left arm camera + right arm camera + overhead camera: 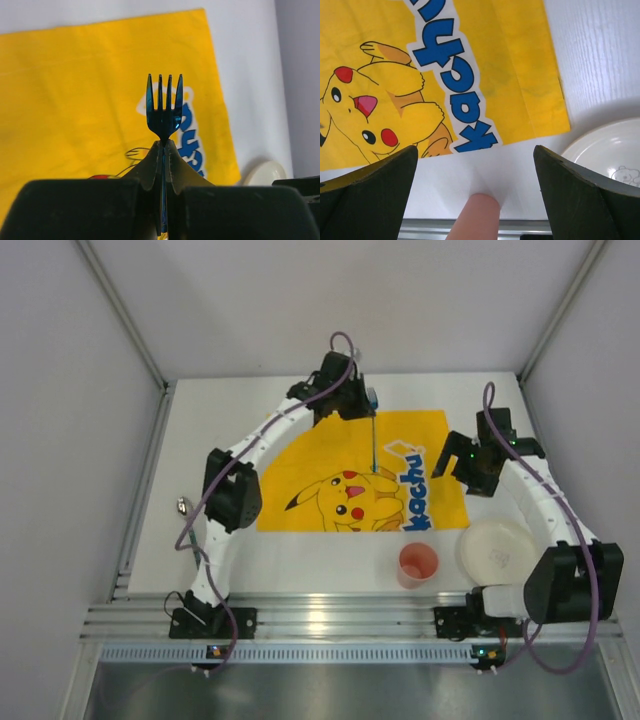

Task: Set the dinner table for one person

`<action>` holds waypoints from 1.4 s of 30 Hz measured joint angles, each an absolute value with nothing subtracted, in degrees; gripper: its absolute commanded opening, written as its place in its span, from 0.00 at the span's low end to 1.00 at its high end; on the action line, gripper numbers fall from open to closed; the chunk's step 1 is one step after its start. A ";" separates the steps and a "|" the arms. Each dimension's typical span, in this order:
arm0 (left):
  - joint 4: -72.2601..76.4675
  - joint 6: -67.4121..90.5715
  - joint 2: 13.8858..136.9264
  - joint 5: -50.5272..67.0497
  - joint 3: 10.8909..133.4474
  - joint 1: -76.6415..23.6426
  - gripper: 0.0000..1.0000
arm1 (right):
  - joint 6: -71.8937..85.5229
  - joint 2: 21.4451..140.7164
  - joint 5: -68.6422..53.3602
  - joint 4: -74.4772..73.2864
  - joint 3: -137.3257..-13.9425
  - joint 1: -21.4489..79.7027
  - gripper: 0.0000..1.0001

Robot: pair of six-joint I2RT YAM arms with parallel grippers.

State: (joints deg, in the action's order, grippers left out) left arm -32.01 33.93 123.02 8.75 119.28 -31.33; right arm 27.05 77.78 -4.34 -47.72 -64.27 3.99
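Observation:
A blue metal fork (164, 107) stands tines up between the shut fingers of my left gripper (164, 146). From above, that gripper (352, 390) is at the far edge of the yellow cartoon mat (330, 455), and the fork (373, 440) hangs over the mat. My right gripper (462, 466) hovers open by the mat's right edge with nothing between its fingers. In the right wrist view that gripper (475, 150) is above the white dinner table (600, 60), with a pink cup (475, 217) below it and a white plate (607, 150) to the right.
The pink cup (418, 564) and white plate (497, 551) stand on the dinner table (300, 560) near the front right. A small metal object (183, 507) lies at the left edge. A ribbed aluminium rail (330, 618) runs along the front. Grey walls enclose three sides.

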 measured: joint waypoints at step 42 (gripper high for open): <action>-39.55 22.57 112.42 3.53 91.22 -14.74 0.00 | 28.03 66.32 -1.23 -52.42 -54.96 -2.55 1.00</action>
State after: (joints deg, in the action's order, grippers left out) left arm -39.55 22.57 112.42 3.53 91.22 -14.74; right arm 28.03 66.32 -1.23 -52.42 -54.96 -2.55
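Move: Down about 20 cm and some 23 cm to the left hand's left, 6 cm nearer the base, lies the left end of the yellow placemat; the blue lettering is about 16 cm right and 11 back of that hand, the spoon 42 left and 26 back. The plate lies roughly 12 cm back, 13 right and 13 below the right hand; the cup is 18 back and 9 left of it. Swinging out over the placemat's right part first, the left hand carries the fork, still pinched near its head, some 18 cm right while sinking, lifts slightly, then sweeps back about 39 cm left to hover above the mat's left end, fingers steeper. The right hand, wide open, moves about 6 cm back and 4 right towards the plate, turning slightly clockwise; it rises, then dips to just below its starting height. ##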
